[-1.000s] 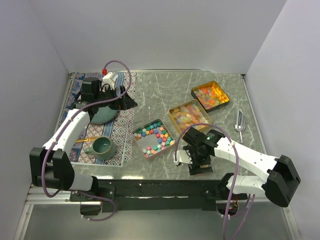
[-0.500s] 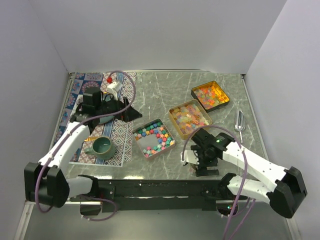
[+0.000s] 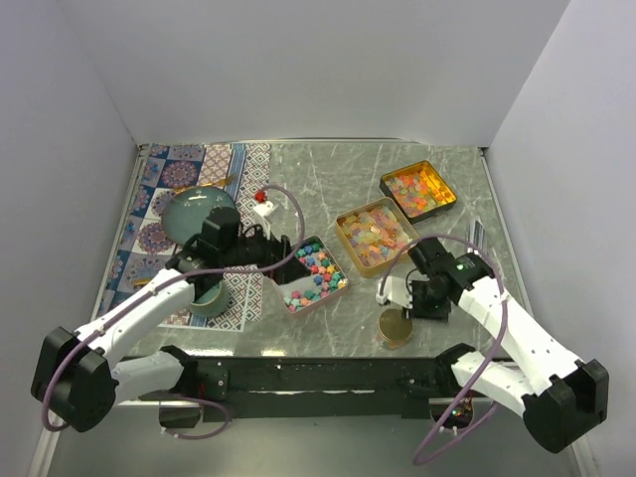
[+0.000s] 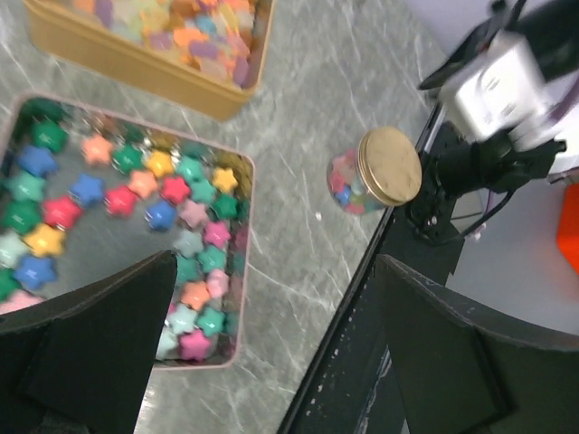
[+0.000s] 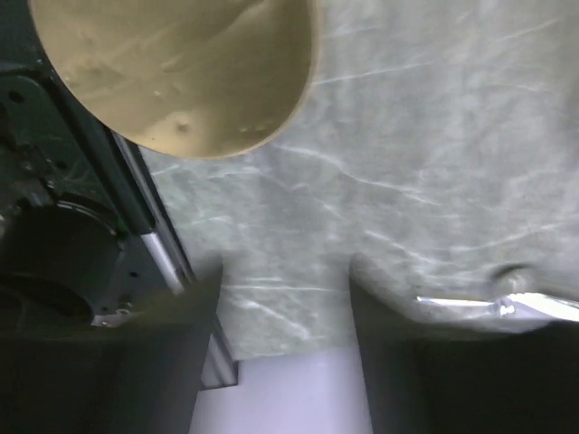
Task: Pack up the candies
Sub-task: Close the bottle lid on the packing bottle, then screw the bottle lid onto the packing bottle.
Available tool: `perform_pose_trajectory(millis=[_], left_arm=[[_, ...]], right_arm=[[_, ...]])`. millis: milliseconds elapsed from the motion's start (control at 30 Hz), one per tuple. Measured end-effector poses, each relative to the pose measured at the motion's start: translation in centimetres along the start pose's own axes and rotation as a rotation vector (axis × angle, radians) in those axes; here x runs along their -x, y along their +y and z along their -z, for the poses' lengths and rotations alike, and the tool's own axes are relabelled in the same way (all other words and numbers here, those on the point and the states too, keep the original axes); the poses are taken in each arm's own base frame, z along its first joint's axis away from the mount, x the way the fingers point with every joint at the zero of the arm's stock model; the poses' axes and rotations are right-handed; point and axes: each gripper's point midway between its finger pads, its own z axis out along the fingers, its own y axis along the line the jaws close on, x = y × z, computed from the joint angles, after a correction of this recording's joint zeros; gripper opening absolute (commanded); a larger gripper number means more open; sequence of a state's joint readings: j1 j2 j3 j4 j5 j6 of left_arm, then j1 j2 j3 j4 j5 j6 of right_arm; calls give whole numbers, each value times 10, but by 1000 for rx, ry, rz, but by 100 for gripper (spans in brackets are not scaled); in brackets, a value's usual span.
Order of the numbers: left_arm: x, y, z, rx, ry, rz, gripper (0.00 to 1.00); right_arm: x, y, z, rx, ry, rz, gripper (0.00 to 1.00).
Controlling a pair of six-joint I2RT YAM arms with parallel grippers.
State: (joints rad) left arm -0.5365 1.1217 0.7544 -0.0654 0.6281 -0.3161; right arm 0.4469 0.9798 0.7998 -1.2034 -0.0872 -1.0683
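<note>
Star-shaped candies (image 4: 136, 194) in pink, blue, green and yellow lie in a pink-rimmed tray (image 3: 339, 289), also seen in the left wrist view (image 4: 251, 235). More candies fill two gold trays (image 3: 350, 241) (image 3: 443, 182). A small jar (image 3: 396, 326) with a gold lid (image 4: 391, 165) stands upright near the table's front edge, coloured candies inside. My left gripper (image 3: 286, 256) hovers open over the pink tray's left side, nothing between its fingers (image 4: 90, 334). My right gripper (image 3: 429, 304) is just right of the jar, closing and empty; the lid (image 5: 181, 72) fills the right wrist view's top left.
A patterned mat (image 3: 159, 194) at the left carries a teal bowl (image 3: 189, 211) and a teal cup (image 3: 207, 300), the cup partly under my left arm. Metal tongs (image 3: 475, 234) lie at the right. A black rail (image 3: 318, 373) runs along the front edge.
My left arm swung from the mat at the back left across to the pink tray. My right gripper drew back from the jar to the right, leaving it standing.
</note>
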Motion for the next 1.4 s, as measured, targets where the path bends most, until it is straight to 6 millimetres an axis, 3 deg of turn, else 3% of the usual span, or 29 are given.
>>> perform_pose_trajectory(millis=[233,300,433,567,800,967,1133,1400], left_arm=[[-30,11,-6,84,50,77,97],[-36,11,-6,86,67,97,97],[-46,14,-12,96,107,125,97],[-59,15,-14,104,160,149,97],[-53,10,-2,119,81,125,97],[-56,1,13,130,-48,69,97],[-63,-9,2,122,-106,-6,97],[-97,-68,-21,-44,-202,-338,97]], right_arm=[[52,-28,34,-35,-173,-94,0],[68,-27,33,-6,-204,-79,0],[90,-7,14,105,-207,1,0],[91,17,-1,165,-180,82,0],[76,39,-26,214,-121,124,0],[75,38,-29,175,-134,140,0],[74,38,-32,161,-141,130,0],[76,33,-26,157,-130,113,0]])
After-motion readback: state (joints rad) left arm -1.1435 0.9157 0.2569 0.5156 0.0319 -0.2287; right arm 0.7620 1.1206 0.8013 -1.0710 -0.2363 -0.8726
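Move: The bottle lid, lying on the packing bottle, is about 8 cm to the right hand's left, 3 cm back and some 4 cm below. From that hand, the gummy tray's middle lies roughly 15 cm ahead and 12 cm left, and the star-candy tray 7 cm ahead and 26 cm left; the steel scoop is 13 cm ahead and 8 cm right. From the left hand, the lid lies about 11 cm back, 16 cm right and 14 cm down. The right hand shuts its half-open, empty fingers as it swings up and forward and out to the left, then comes back and down, about 8 cm left of its start, to set the closed fingertips on top of the bottle lid and bear down on it, easing up slightly at the end. Meanwhile the wide-open left hand sinks and then draws back about 10 cm and somewhat right, from over the star-candy tray towards the packing bottle, rolling some 20 degrees. ##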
